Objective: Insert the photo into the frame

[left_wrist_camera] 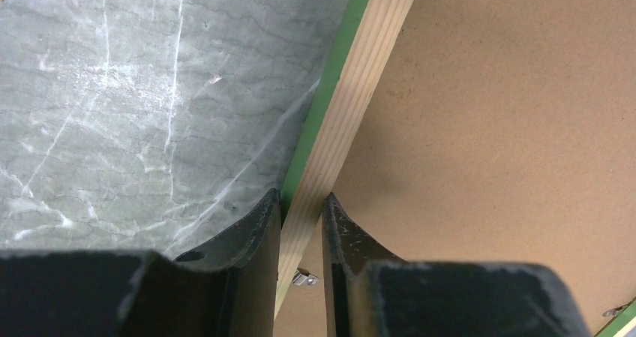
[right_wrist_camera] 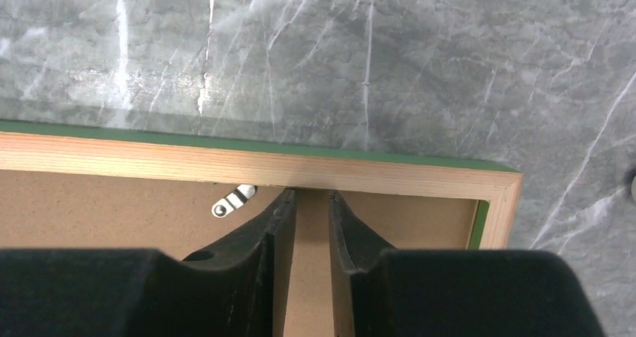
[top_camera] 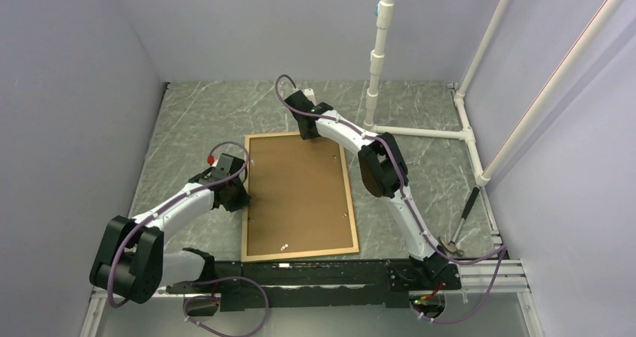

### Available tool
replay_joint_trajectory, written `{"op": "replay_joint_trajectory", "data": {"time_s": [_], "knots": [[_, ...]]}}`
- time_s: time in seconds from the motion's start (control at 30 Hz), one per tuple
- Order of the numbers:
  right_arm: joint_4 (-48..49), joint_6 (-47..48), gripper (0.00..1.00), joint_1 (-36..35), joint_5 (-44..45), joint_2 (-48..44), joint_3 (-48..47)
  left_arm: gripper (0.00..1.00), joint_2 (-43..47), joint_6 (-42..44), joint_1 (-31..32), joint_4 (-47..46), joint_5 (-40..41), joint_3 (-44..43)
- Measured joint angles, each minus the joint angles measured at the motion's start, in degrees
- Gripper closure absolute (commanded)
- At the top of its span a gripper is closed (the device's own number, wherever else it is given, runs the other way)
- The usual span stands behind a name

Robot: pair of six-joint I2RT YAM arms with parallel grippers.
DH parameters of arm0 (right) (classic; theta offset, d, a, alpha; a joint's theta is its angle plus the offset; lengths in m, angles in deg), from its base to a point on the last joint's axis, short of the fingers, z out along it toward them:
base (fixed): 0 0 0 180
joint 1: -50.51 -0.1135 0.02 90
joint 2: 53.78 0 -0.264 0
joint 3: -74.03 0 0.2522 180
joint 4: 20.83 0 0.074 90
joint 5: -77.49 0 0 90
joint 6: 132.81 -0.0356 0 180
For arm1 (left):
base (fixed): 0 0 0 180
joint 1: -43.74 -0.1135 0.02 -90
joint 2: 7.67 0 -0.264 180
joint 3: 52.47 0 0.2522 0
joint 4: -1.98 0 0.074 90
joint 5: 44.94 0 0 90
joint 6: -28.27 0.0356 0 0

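The frame [top_camera: 300, 253] lies flat on the marble table, pale wood face up, green on its outer side. A brown backing board [top_camera: 300, 194] fills it. The photo is out of view. My left gripper [top_camera: 241, 198] is shut on the frame's left rail [left_wrist_camera: 360, 74]; in the left wrist view the rail runs between the two fingers of the gripper [left_wrist_camera: 301, 202]. My right gripper [top_camera: 306, 134] is at the far rail [right_wrist_camera: 225, 164] near the far right corner. Its tips [right_wrist_camera: 311, 194] touch the rail's inner edge over the board [right_wrist_camera: 90, 209], narrowly open, with nothing between them.
Small metal turn clips [right_wrist_camera: 232, 200] sit along the frame's inner edge, one by my left fingers [left_wrist_camera: 304, 279]. A white pipe stand [top_camera: 379, 59] rises at the back right. A black-handled tool [top_camera: 461, 221] lies at the right. Grey walls enclose the table.
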Motion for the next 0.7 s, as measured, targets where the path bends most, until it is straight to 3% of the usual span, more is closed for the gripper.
{"op": "replay_joint_trajectory", "data": {"time_s": [0.17, 0.33, 0.5, 0.7], "knots": [[0.52, 0.00, 0.39, 1.27, -1.01, -2.08, 2.86, 0.89, 0.00, 0.02, 0.00, 0.02, 0.00, -0.02], [-0.02, 0.24, 0.19, 3.89, -4.55, -7.54, 9.84, 0.88, 0.04, 0.11, 0.02, 0.04, -0.02, -0.04], [-0.22, 0.11, 0.08, 7.02, -7.74, -15.37, 18.23, 0.87, 0.50, 0.42, 0.00, 0.02, -0.17, -0.09], [1.14, 0.11, 0.06, 10.45, -9.64, -23.15, 27.91, 0.87, 0.52, 1.18, 0.00, -0.09, -0.46, -0.09]]}}
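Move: Some 7 cm back and 8 cm to the right of the right hand is the metal clip by the frame's right rail, about 1 cm lower. The far-edge clip is about 3 cm to that hand's left, level with it. The frame's far right corner is roughly 9 cm to its right and 1 cm ahead. From the left hand, the right-rail clip lies about 15 cm ahead and 26 cm to the right. Coming away from beside the far rail, the right hand sweeps about 11 cm to the right, with some 5 cm back and a rise of nearly 4 cm, passing over towards the right-rail clip. Its nearly shut fingers spread almost fully, and the hand tips back a little under 10 degrees. The left fingers keep their pinch on the frame's left rail, practically still. ##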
